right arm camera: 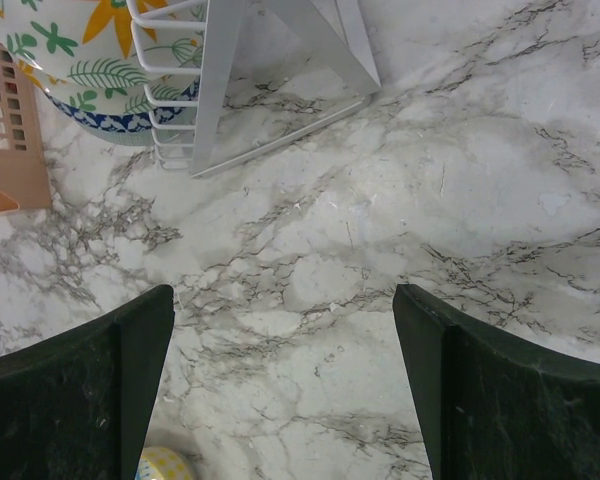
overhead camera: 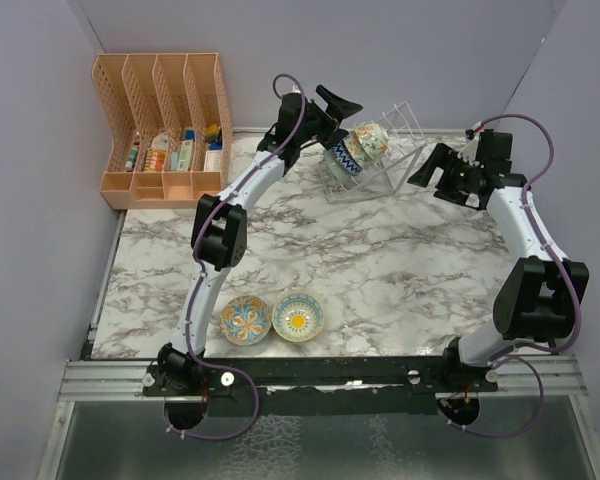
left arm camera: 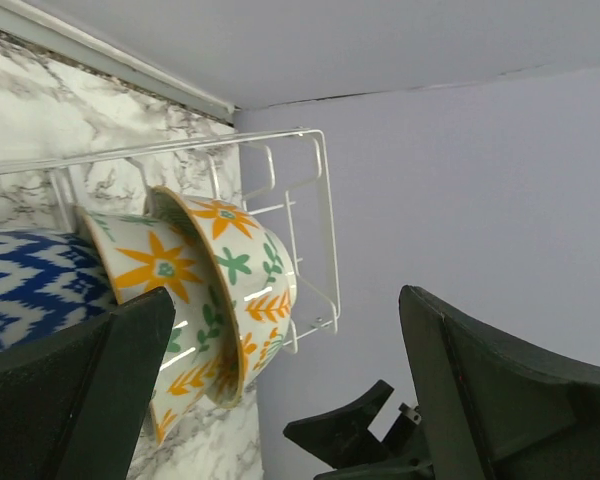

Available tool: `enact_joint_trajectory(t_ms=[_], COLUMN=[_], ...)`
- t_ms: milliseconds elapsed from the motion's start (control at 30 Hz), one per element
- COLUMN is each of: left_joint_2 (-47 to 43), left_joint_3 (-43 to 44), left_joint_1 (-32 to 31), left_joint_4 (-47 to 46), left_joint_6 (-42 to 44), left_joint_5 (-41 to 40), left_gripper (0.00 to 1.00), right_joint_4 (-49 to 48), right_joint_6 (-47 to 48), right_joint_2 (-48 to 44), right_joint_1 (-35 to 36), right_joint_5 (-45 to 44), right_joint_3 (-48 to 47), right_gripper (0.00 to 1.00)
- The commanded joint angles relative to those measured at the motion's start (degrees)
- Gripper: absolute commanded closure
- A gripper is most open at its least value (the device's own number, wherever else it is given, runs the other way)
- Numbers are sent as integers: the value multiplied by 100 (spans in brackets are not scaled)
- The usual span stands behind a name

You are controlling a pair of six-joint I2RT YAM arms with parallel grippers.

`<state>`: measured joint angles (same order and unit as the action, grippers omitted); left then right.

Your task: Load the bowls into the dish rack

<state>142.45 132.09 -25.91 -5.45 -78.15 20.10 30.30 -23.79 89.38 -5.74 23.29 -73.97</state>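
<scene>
The dish rack (overhead camera: 380, 165) stands at the back of the marble table and holds several bowls on edge. In the left wrist view two floral cream bowls (left arm camera: 245, 275) lean in its white wires (left arm camera: 315, 220), with a blue-patterned bowl (left arm camera: 25, 285) beside them. My left gripper (overhead camera: 345, 112) hangs open just behind the rack's bowls, touching none of them; nothing lies between its fingers (left arm camera: 500, 400). My right gripper (overhead camera: 432, 172) is open and empty to the right of the rack, above bare marble (right arm camera: 310, 260). A blue-orange bowl (overhead camera: 245, 320) and a yellow bowl (overhead camera: 298, 316) sit near the front edge.
An orange slotted organizer (overhead camera: 165, 130) with small items fills the back left corner. Purple walls close in behind and on both sides. The rack's frame (right arm camera: 220, 90) and a floral bowl (right arm camera: 90, 50) show at the top left of the right wrist view.
</scene>
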Motion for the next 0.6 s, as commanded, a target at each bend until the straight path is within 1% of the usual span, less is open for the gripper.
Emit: enact_joint_trajectory(t_ms=[0,233,500,567], left_joint_2=[-439,-970,-1833,-2072], left_joint_3=[-210,-308,-720,-842], left_joint_1=[31,111,172,174], left_joint_4=[534,976,1004,1100], left_joint_6=[490,1038,1449,1663], left_joint_5=[-19,-153,-99,-61], left_gripper=[1,1,1,1], right_joint_4=[-156,-191,-216,-194], right_joint_6=[-73,-108,-135,-141], right_joint_2=[-28,-158,-337,-368], right_joint_1=[-33,-38,-33,-33], right_joint_5=[184,198,240,258], right_joint_3=[54,131,218,213], right_gripper=[10,10,10,10])
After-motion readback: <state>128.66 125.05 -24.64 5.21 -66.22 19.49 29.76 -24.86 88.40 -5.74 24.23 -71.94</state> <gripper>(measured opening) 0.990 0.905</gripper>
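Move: The sun bowl, the nearer to hand of the two still on the table, lies about 40 cm back from the left hand, 8 cm to its left and 24 cm below. The blue flower bowl sits some 16 cm farther left, level with it. The last floral bowl, already released in the dish rack, is about 8 cm right, 2 cm ahead and 6 cm below the left hand. From the right hand, the sun bowl lies roughly 23 cm back, 33 cm left and 16 cm lower. Already free of the last floral bowl and wide open, the left hand first slides a centimetre or two to its left beside the racked bowls, sinking only a touch. It then climbs increasingly fast while drawing back and farther left, ending about 5 cm higher and nearly 4 cm both back and left, away from the dish rack, with its left side rolling up some 10 degrees and its fingers still fully open. ##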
